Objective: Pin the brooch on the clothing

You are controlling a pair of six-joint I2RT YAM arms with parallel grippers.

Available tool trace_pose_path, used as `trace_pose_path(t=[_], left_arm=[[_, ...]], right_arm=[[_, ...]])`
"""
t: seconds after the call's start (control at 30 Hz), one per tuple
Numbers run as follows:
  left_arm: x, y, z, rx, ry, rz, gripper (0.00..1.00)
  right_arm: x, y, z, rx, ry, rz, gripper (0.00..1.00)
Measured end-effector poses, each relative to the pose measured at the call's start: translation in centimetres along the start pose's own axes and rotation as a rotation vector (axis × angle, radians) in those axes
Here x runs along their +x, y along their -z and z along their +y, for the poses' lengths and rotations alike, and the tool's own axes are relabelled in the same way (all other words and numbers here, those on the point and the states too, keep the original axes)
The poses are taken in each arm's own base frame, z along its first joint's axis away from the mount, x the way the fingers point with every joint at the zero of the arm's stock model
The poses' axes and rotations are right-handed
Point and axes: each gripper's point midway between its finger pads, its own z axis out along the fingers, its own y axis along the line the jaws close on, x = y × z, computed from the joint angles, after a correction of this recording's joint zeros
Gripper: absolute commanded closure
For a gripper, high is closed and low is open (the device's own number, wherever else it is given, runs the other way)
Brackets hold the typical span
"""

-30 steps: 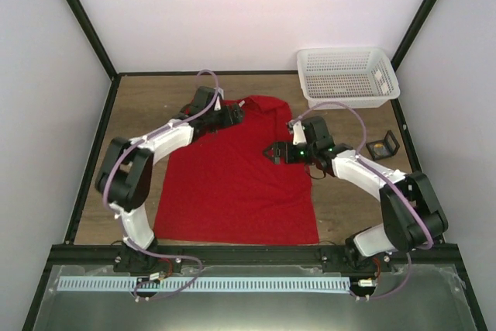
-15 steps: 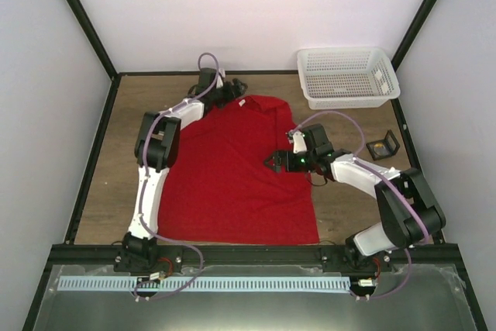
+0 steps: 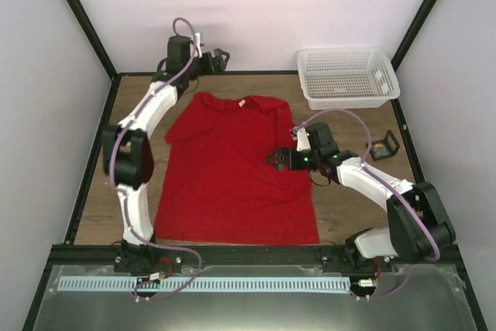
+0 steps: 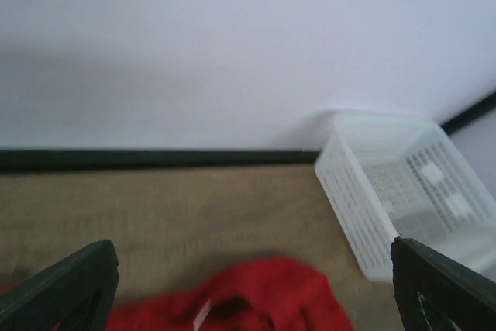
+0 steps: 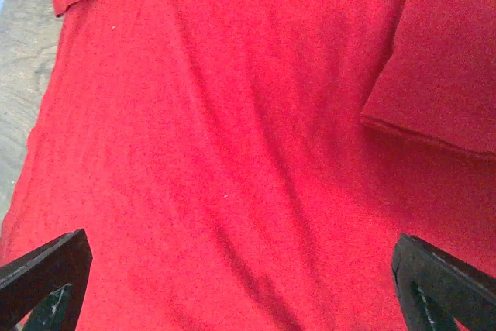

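Note:
The clothing (image 3: 229,172), a red T-shirt, lies flat on the wooden table with its collar and white label toward the back. In the left wrist view its collar (image 4: 232,304) shows blurred at the bottom. My left gripper (image 3: 220,58) hangs open and empty in the air near the back wall, beyond the collar; its fingers (image 4: 74,284) stand wide apart. My right gripper (image 3: 272,160) hovers open over the shirt's right side, with only red cloth (image 5: 232,153) below it. A tiny round thing, seemingly the brooch (image 3: 379,147), rests in a black wire stand (image 3: 385,143) at the right.
A white mesh basket (image 3: 346,75) stands at the back right corner, also in the left wrist view (image 4: 387,184). A folded sleeve (image 5: 442,75) lies over the shirt's right side. Black frame posts and white walls border the table.
My left arm has lifted off the shirt's collar area and swung back toward the far wall, opening slightly wider. The shirt's left shoulder now lies uncovered. The right arm has barely moved.

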Motion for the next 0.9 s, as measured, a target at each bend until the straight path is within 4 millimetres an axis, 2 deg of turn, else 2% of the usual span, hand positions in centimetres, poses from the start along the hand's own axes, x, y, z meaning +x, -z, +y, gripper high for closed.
trace_pose_path(t=[0.07, 0.13, 0.2, 0.23, 0.3, 0.37, 0.47, 0.57, 0.73, 0.8, 0.9], left_arm=[[1.0, 3.9, -1.4, -0.004, -0.024, 0.015, 0.04], [2.4, 6.0, -2.0, 0.001, -0.032, 0.029, 0.04], [5.1, 7.2, -1.4, -0.004, -0.016, 0.072, 0.04], [6.7, 7.3, -0.7, -0.007, -0.003, 0.098, 0.04], [10.6, 6.8, 0.9, -0.017, 0.046, 0.177, 0.05], [14.3, 6.2, 2.5, -0.029, 0.108, 0.257, 0.07], [17.4, 5.0, 4.0, -0.028, 0.189, 0.318, 0.13], [18.2, 3.9, 4.3, 0.002, 0.248, 0.324, 0.18], [18.7, 1.5, 4.6, 0.066, 0.337, 0.31, 0.24], [18.8, 0.2, 4.9, 0.085, 0.364, 0.311, 0.25], [18.9, -1.3, 5.3, 0.1, 0.392, 0.311, 0.25]], right_arm=[[-0.2, -0.5, -0.4, 0.019, -0.009, 0.013, 0.0], [-0.7, -1.1, -0.6, 0.033, -0.015, 0.023, 0.0], [-1.9, -1.9, -0.6, 0.04, -0.019, 0.021, 0.0], [-3.4, -2.6, -0.4, 0.041, -0.019, 0.013, 0.0], [-4.9, -3.4, -0.2, 0.04, -0.017, 0.002, 0.0], [-7.5, -4.7, 0.2, 0.034, -0.018, -0.021, 0.0], [-11.3, -7.2, 0.5, 0.024, -0.021, -0.053, 0.0], [-14.5, -9.9, 0.6, 0.013, -0.016, -0.086, 0.0], [-18.0, -13.9, 0.0, 0.009, -0.01, -0.106, 0.0], [-18.9, -15.1, -0.2, 0.006, -0.008, -0.11, 0.0], [-18.9, -16.6, -0.7, 0.003, -0.019, -0.096, 0.0]])
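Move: The clothing's collar, by its white tag, lies roughly 26 cm ahead of my right hand, 12 cm to its left and 8 cm lower. From my left hand, high beyond the collar, the tag is about 5 cm back, 8 cm right and 22 cm below; the left sleeve is 13 cm back, 15 cm left and 24 cm lower. The right sleeve is 12 cm ahead and 7 cm right of my right hand, 8 cm below; the white basket, 36 cm ahead and 29 cm right, slightly lower. I sweep my right hand wide open over the cloth towards the collar, some 23 cm forward and 10 cm left, nearly level. My left hand draws back about 12 cm, drops roughly 18 cm, then eases forward a few centimetres towards the collar from its left, fingers tipping downward and closing by about a fifth, so both empty grippers come in close beside the tag. ##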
